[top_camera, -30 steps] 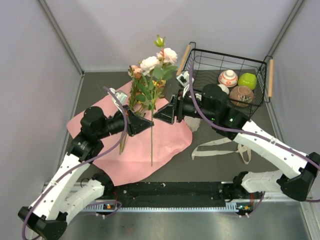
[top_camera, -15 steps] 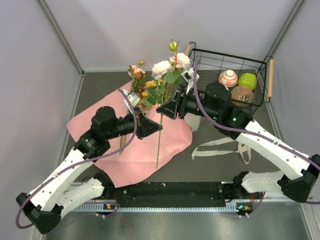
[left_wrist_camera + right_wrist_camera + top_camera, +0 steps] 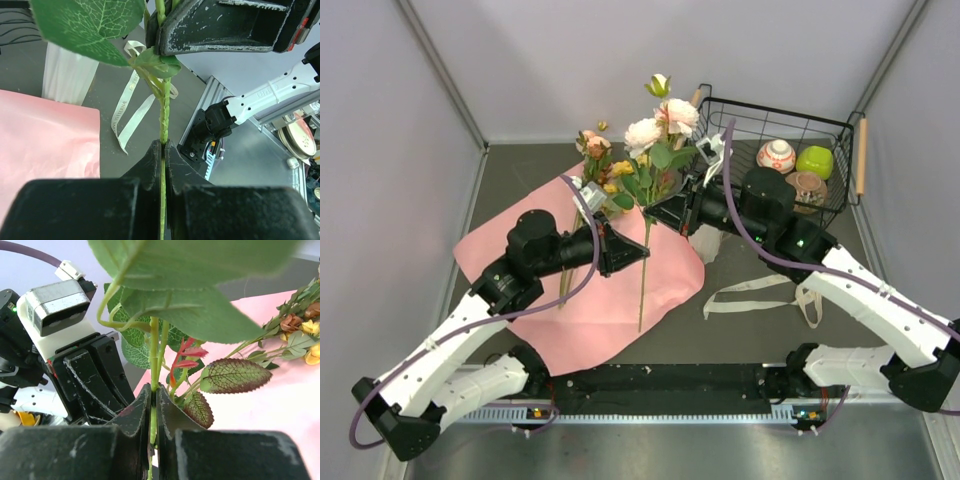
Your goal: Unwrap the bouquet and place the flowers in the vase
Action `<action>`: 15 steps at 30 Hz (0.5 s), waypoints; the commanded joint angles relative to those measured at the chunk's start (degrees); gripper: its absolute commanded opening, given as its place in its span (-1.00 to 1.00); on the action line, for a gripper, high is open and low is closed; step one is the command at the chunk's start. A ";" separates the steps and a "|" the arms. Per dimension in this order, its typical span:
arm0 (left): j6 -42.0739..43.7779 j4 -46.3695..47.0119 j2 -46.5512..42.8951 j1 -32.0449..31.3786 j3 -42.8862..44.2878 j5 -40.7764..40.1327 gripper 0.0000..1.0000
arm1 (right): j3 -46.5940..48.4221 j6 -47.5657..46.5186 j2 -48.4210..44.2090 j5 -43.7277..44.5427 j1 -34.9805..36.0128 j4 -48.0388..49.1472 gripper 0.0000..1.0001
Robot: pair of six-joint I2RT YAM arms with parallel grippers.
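One flower spray (image 3: 655,125) with white and peach-pink blooms stands upright over the pink paper (image 3: 610,300), its green stem (image 3: 641,290) hanging down. My left gripper (image 3: 640,256) is shut on the stem (image 3: 164,115) low down; its tips (image 3: 163,145) pinch it. Just above, my right gripper (image 3: 656,212) is shut on the same stem (image 3: 153,355), jaws (image 3: 153,390) tight around it. More flowers (image 3: 600,160) lie on the paper's far edge. The white ribbed vase (image 3: 67,70) stands beside the paper, mostly hidden behind the right gripper in the top view (image 3: 706,245).
A beige ribbon (image 3: 760,295) lies loose on the table right of the paper. The black wire basket (image 3: 840,190) with wooden handles stands at the back right, holding several small bowls and a green ball (image 3: 815,160). Grey walls close in on both sides.
My right gripper has closed on the stem above the left gripper. My left arm carried the spray right and a little back; it now stands more upright.
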 commanded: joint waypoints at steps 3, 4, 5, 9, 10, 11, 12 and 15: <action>1.42 -0.60 0.01 -0.49 3.97 -2.16 -0.62 | -1.03 -2.13 -2.73 1.47 -0.61 3.70 -1.00; 1.77 -2.43 -0.08 -0.48 4.32 -2.86 -0.38 | -0.95 -3.19 -3.61 2.08 -0.70 3.35 -1.00; 1.95 -3.05 -0.25 -0.48 4.76 -3.92 -0.13 | -0.68 -4.33 -4.22 3.57 -0.70 2.82 -1.00; 2.65 -1.48 -5.07 -0.48 2.57 -7.77 0.41 | 2.04 -13.10 -7.56 8.67 -0.70 0.10 -1.00; 3.18 -1.57 -6.04 -0.48 2.30 -8.75 0.49 | 3.44 -14.70 -8.18 9.81 -0.70 -0.51 -1.00; 3.44 -2.00 -7.79 -0.48 1.95 -10.15 0.51 | 4.06 -16.37 -9.49 12.78 -0.70 -1.04 -1.00; 3.79 -2.62 -8.42 -0.40 1.95 -12.25 0.53 | 4.50 -19.69 -10.03 13.86 -0.70 -1.22 -1.00; 4.59 -4.55 -10.62 -0.40 1.68 -15.87 0.54 | 7.57 -27.17 -10.82 21.76 -0.70 -1.66 -1.00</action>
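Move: The pale-pink flower's stem is pinched by both grippers, the right one higher up it. From the right hand, the vase stands about 11 cm ahead, 12 cm to the right and some 28 cm lower. The remaining flowers lie roughly 19 cm ahead and 15 cm left, the loose ribbon about level and 26 cm right, both some 38 cm below. From the left hand, the vase is around 15 cm ahead, 12 cm right and 22 cm down. Open the left gripper wide to let go of the stem, then back it off left and up, about 3 cm each way. Keep the right fingers shut on the stem below the leaves and carry the flower right and up, some 7 cm in all and speeding up, across to the vase's side, tipping the fingertips upward and swinging them clockwise by roughly 20 degrees in all. ##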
